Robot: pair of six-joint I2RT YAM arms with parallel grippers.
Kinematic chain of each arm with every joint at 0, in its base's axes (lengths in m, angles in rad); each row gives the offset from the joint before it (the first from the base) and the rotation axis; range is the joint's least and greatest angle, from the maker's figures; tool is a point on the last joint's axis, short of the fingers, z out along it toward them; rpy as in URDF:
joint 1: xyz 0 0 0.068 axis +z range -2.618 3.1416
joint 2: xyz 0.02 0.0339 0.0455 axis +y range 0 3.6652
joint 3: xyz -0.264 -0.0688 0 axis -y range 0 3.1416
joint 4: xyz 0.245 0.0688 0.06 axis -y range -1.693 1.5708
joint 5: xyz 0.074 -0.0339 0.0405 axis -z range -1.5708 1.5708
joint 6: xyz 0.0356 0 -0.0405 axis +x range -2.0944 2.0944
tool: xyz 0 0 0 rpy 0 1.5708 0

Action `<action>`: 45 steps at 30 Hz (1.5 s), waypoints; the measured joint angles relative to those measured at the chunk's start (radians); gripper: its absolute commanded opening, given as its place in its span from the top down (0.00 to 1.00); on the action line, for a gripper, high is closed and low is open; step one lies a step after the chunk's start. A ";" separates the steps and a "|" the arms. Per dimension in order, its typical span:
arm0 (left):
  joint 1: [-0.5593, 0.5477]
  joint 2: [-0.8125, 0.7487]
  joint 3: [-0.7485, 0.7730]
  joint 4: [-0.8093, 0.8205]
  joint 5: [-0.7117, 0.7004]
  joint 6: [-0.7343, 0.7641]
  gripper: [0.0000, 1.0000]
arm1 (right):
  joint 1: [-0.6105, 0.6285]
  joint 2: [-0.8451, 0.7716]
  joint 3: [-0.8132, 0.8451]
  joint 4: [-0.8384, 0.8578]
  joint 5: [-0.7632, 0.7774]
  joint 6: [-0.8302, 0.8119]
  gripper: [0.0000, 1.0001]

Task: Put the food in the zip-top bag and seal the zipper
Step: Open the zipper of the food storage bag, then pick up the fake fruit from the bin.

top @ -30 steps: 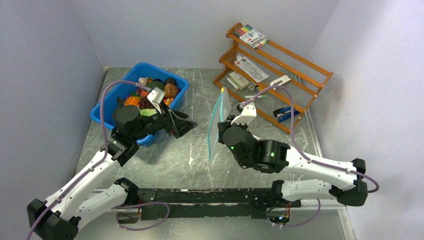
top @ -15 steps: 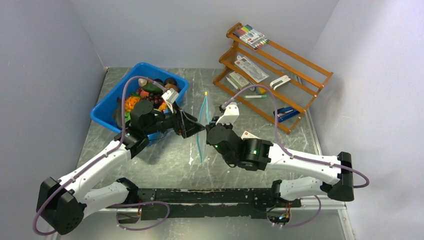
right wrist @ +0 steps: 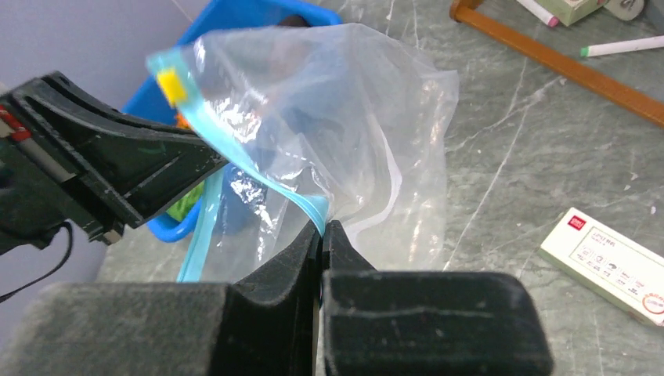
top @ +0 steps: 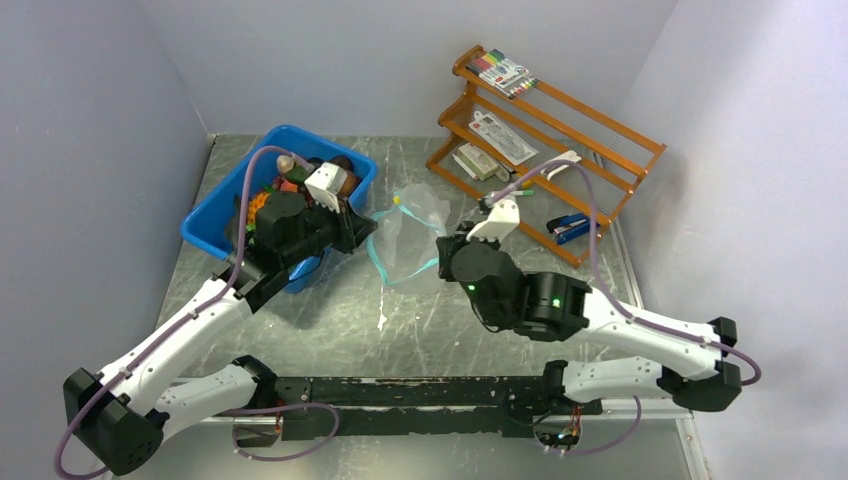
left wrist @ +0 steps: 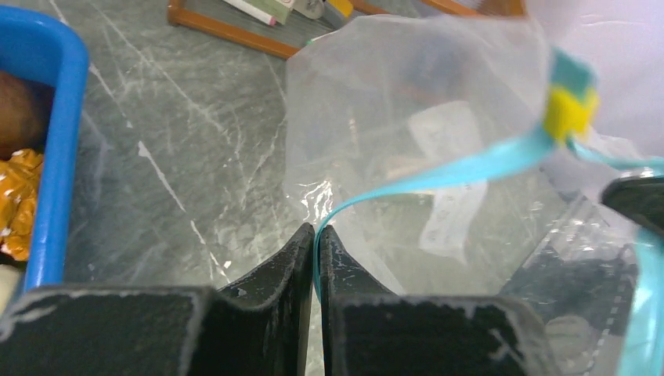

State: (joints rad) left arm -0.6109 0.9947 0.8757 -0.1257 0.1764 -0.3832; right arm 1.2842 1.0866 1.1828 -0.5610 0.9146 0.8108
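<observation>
The clear zip-top bag hangs between my two grippers above the table, its mouth pulled open. Its teal zipper strip loops from one gripper to the other; the yellow tip shows in the left wrist view. My left gripper is shut on one side of the strip. My right gripper is shut on the other side. The bag looks empty, with a white label. The toy food lies in the blue bin, partly hidden by my left arm.
The blue bin stands at the back left, just behind my left gripper. An orange wooden rack with markers and stationery packs stands at the back right. A white pack lies on the table by the right arm.
The bag hung flat from my right gripper alone. My left gripper has come across and shut on one zipper side, and the two grippers have moved apart, opening the mouth.
</observation>
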 measured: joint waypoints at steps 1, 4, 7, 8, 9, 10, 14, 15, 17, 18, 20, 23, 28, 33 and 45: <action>0.000 -0.003 0.005 -0.006 -0.016 0.003 0.93 | 0.000 -0.020 -0.006 0.002 0.000 -0.004 1.00; -0.001 0.000 0.006 -0.035 -0.043 -0.004 0.93 | 0.000 -0.079 -0.070 0.039 -0.020 -0.010 1.00; -0.002 0.007 -0.008 -0.052 -0.059 -0.031 0.89 | 0.000 -0.075 -0.115 0.040 -0.045 0.000 1.00; -0.002 0.008 -0.018 -0.053 -0.058 -0.042 0.84 | 0.000 -0.072 -0.126 0.041 -0.052 0.001 1.00; -0.002 0.007 -0.028 -0.053 -0.053 -0.052 0.78 | 0.000 -0.069 -0.140 0.045 -0.063 0.002 1.00; -0.002 0.006 -0.039 -0.050 -0.043 -0.062 0.73 | 0.000 -0.066 -0.151 0.048 -0.074 0.002 1.00; -0.002 -0.012 -0.083 -0.019 0.015 -0.103 0.53 | 0.000 -0.037 -0.153 0.055 -0.097 0.005 1.00; -0.002 -0.019 -0.085 -0.014 0.025 -0.108 0.49 | 0.000 -0.024 -0.147 0.053 -0.098 0.008 1.00; -0.002 -0.039 -0.086 0.000 0.044 -0.115 0.41 | 0.000 0.002 -0.132 0.048 -0.101 0.008 1.00; -0.002 -0.051 -0.085 0.006 0.050 -0.115 0.39 | 0.000 0.011 -0.126 0.045 -0.101 0.008 1.00; -0.002 -0.074 -0.076 0.003 0.053 -0.111 0.35 | 0.000 0.017 -0.121 0.038 -0.100 0.010 1.00; -0.002 -0.092 -0.042 -0.022 0.036 -0.090 0.31 | 0.000 0.009 -0.121 0.036 -0.100 0.015 1.00; -0.002 -0.112 0.001 -0.101 -0.080 -0.053 0.24 | 0.000 -0.015 -0.122 0.039 -0.096 0.016 1.00; -0.002 -0.097 0.049 -0.192 -0.260 -0.063 0.21 | 0.000 -0.013 -0.122 0.038 -0.094 0.014 1.00; 0.185 0.039 0.100 -0.206 -0.451 -0.378 0.24 | 0.000 -0.020 -0.124 0.063 -0.099 -0.014 1.00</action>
State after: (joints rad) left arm -0.4255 1.0340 0.9752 -0.3317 -0.2745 -0.7612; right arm 1.2842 1.0668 1.0588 -0.4976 0.8154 0.7963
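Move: The left gripper has one blue zipper edge pinched; the blue bin's middle lies about 20 cm to its left, 8 cm ahead and some 21 cm below. Inside, the lettuce is about 18 cm left and 1 cm ahead, and the yellow pepper about 10 cm left and 8 cm ahead. From the right gripper, which holds the other edge, the bag's open mouth is centred about 7 cm left and 5 cm ahead, and the white box 16 cm right and 1 cm ahead, on the table. Lower the left gripper some 4 cm, spreading its fingers to let go of the zipper edge as it draws back a little, then lift clear. Swing it, fingers open, left and forward about 14 cm to the blue bin, turning some 40 degrees counter-clockwise. Sink the right gripper about 5 cm, then hold nearly still, keeping its pinch on the other edge. ##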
